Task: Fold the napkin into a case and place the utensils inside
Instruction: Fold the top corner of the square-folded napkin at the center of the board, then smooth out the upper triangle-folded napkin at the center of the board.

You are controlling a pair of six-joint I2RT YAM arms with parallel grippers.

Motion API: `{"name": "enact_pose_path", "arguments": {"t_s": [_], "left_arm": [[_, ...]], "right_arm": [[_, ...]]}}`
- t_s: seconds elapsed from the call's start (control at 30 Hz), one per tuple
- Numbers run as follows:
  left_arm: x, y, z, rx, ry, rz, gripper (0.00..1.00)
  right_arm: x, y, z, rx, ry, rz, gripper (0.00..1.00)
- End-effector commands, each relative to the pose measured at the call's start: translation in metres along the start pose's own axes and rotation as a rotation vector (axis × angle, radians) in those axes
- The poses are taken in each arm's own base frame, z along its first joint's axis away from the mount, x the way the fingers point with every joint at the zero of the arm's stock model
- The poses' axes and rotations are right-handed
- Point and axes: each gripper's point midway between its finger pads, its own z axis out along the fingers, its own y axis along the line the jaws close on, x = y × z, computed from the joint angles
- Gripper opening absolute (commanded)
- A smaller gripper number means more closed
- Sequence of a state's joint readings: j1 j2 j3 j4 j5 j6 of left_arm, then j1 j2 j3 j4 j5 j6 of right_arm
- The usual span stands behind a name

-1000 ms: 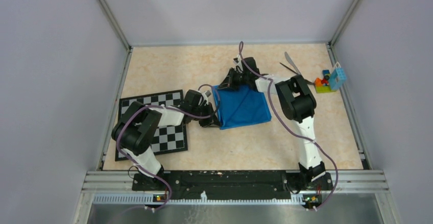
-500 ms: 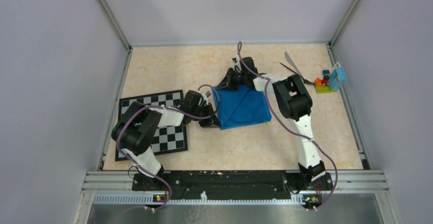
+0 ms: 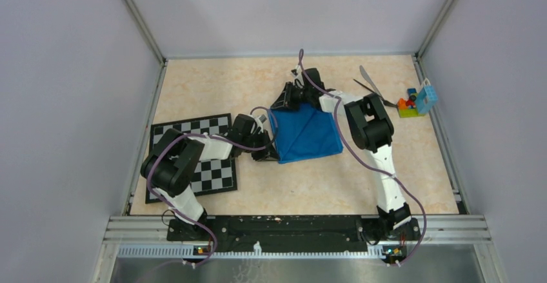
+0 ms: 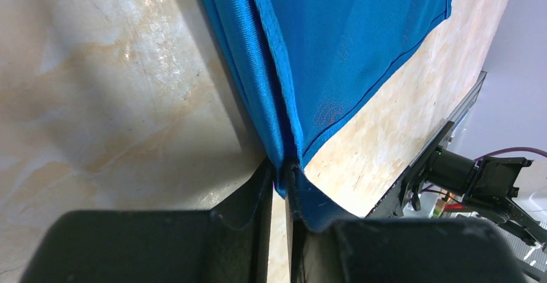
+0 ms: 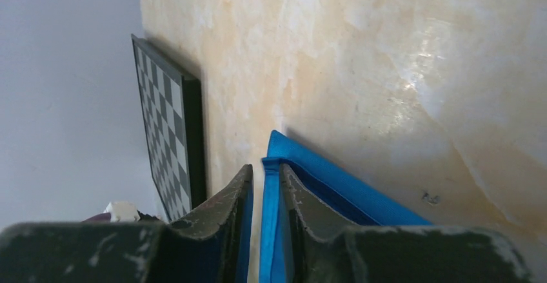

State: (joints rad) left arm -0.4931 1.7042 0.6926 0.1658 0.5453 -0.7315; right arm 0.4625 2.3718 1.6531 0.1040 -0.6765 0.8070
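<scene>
The bright-blue napkin (image 3: 306,135) lies folded into a rough square with a diagonal crease, mid-table; no case is in view. My left gripper (image 3: 264,144) sits at the napkin's left edge. In the left wrist view this gripper (image 4: 278,167) is shut on the napkin's hem (image 4: 335,51). My right gripper (image 3: 288,99) is at the cloth's far left corner. Seen from the right wrist, its jaws (image 5: 265,168) stand slightly open, and the napkin's edge (image 5: 335,186) rests against one finger. The utensils (image 3: 371,88), one silver and one thin and black, lie at the far right.
A checkered board (image 3: 213,170) lies left of the napkin, under the left arm, and also shows in the right wrist view (image 5: 164,122). Colourful toy blocks (image 3: 416,101) stand by the right wall, beside the utensils. Walls enclose the table on three sides.
The right gripper's jaws have parted from shut and shifted slightly toward the back. The left gripper and the napkin have stayed in place.
</scene>
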Motion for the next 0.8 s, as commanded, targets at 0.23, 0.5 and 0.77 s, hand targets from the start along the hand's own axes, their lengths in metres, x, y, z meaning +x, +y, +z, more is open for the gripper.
{"name": "enact_pose_path", "arguments": {"t_s": [0.23, 0.5, 0.77], "left_arm": [[0.012, 0.022, -0.010, -0.110, -0.016, -0.021, 0.25], [-0.001, 0.002, -0.041, -0.111, -0.101, 0.006, 0.36], [-0.079, -0.076, -0.036, 0.081, -0.190, 0.135, 0.48]], "right_arm": [[-0.030, 0.075, -0.030, -0.097, 0.033, -0.181, 0.43], [-0.054, 0.070, -0.115, -0.102, -0.073, -0.193, 0.48], [-0.050, 0.007, -0.147, -0.127, -0.128, -0.145, 0.62]]}}
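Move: The napkin's far-left corner is at the right hand's fingertips, about 1 cm below; from that hand the far-right corner lies some 17 cm right and 2 cm ahead, 3 cm lower. The near-left corner is between the left hand's fingertips, about 1 cm below; the checkered board's middle is roughly 28 cm to that hand's left and 1 cm ahead, near table height. Both hands open, releasing the napkin's left corners; the right rises, then sweeps 12 cm right; the left lifts 5 cm. ##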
